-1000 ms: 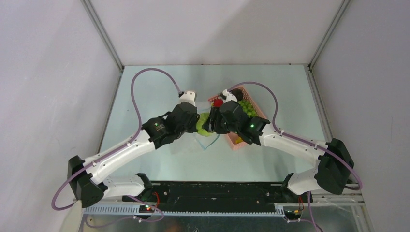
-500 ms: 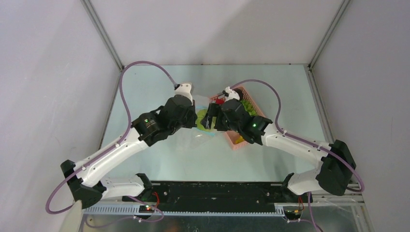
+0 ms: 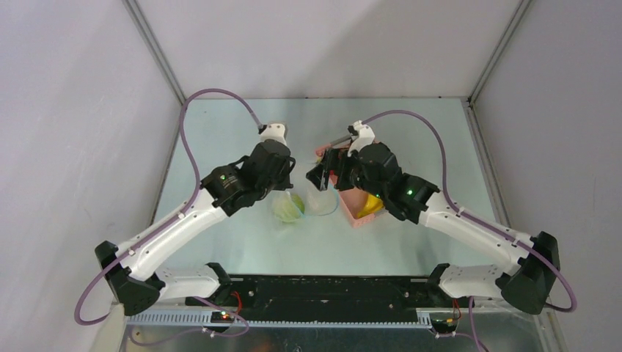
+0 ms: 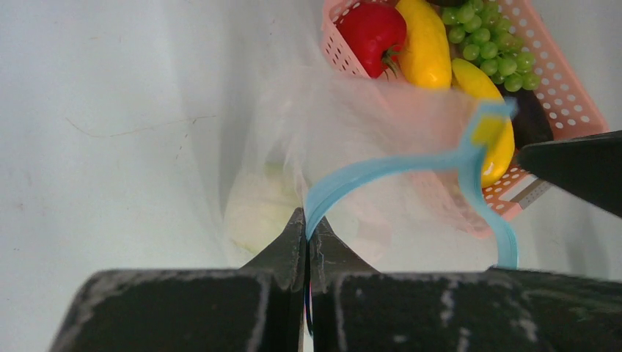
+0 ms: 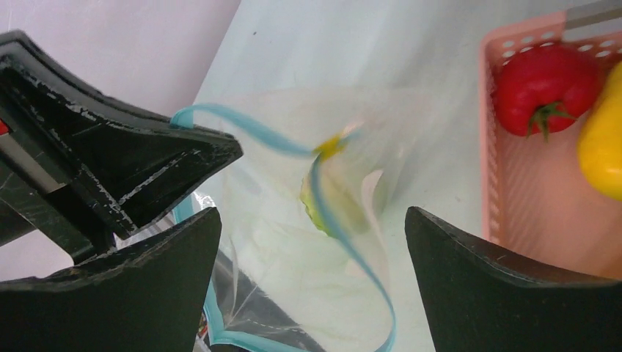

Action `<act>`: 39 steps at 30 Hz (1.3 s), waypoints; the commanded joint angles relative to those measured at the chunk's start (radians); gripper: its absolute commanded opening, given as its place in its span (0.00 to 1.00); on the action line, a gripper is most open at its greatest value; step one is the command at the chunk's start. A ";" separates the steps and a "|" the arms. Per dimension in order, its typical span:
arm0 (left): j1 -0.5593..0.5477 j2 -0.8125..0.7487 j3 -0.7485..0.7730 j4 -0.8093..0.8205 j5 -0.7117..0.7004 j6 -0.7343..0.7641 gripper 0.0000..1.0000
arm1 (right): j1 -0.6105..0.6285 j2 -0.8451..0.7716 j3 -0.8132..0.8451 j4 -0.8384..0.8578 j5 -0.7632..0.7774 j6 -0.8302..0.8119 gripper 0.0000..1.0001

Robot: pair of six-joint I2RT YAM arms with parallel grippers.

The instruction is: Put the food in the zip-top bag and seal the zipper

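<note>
My left gripper [image 4: 306, 227] is shut on the light blue zipper [image 4: 381, 170] and holds the mouth of the clear zip-top bag [image 3: 314, 201] up off the table. A pale green cabbage [image 3: 288, 207] shows through the plastic low in the bag [image 5: 323, 209]. My right gripper [image 5: 312, 213] hovers open over the bag's mouth, with nothing between its fingers. The rest of the food lies in the pink basket [image 4: 572, 81]: a red fruit [image 4: 372, 33], a yellow piece [image 4: 425, 48], a banana [image 4: 490, 117] and green grapes [image 4: 488, 44].
The pink basket [image 3: 358, 213] stands just right of the bag, partly under my right arm. The left gripper's black fingers [image 5: 183, 158] are close to the right gripper's left finger. Grey walls enclose the pale green table [image 3: 220, 139] on three sides.
My right gripper has opened wide and drawn back to the right, away from the left one. The cabbage, earlier between the two grippers, now lies lower in the bag. The left grip is unchanged.
</note>
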 commanded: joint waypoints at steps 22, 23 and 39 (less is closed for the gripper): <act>0.167 -0.155 0.004 -0.027 -0.227 0.024 0.00 | -0.312 0.236 -0.046 -0.264 0.231 0.015 0.83; 0.167 -0.161 -0.001 -0.021 -0.224 0.022 0.00 | -0.313 0.247 -0.047 -0.264 0.237 0.027 0.83; 0.170 -0.109 -0.016 0.070 0.187 0.039 0.00 | -0.318 0.420 -0.046 -0.228 0.259 0.006 0.45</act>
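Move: Ahead of the open right hand by about 8 cm, some 16 cm to its right and 23 cm below, the nearer banana lies in the pink basket. The yellow mango is about 8 cm farther out than the banana and 6 cm to its left; the grapes are 9 cm beyond it, 2 cm to the right; the eggplant sits level with it, 8 cm right. From the left hand, the banana is roughly 9 cm ahead, 26 cm right and 20 cm down. Swinging away from the bag, the right hand sweeps about 15 cm right and some 7 cm forward, then drops 21 cm over the basket, tipping its fingers down and turning some 30 degrees clockwise; the wide fingers close to about half around the banana's sides. The left keeps its pinch on the bag rim, pulling it 9 cm left and slightly up, then easing back nearly 4 cm and down. ##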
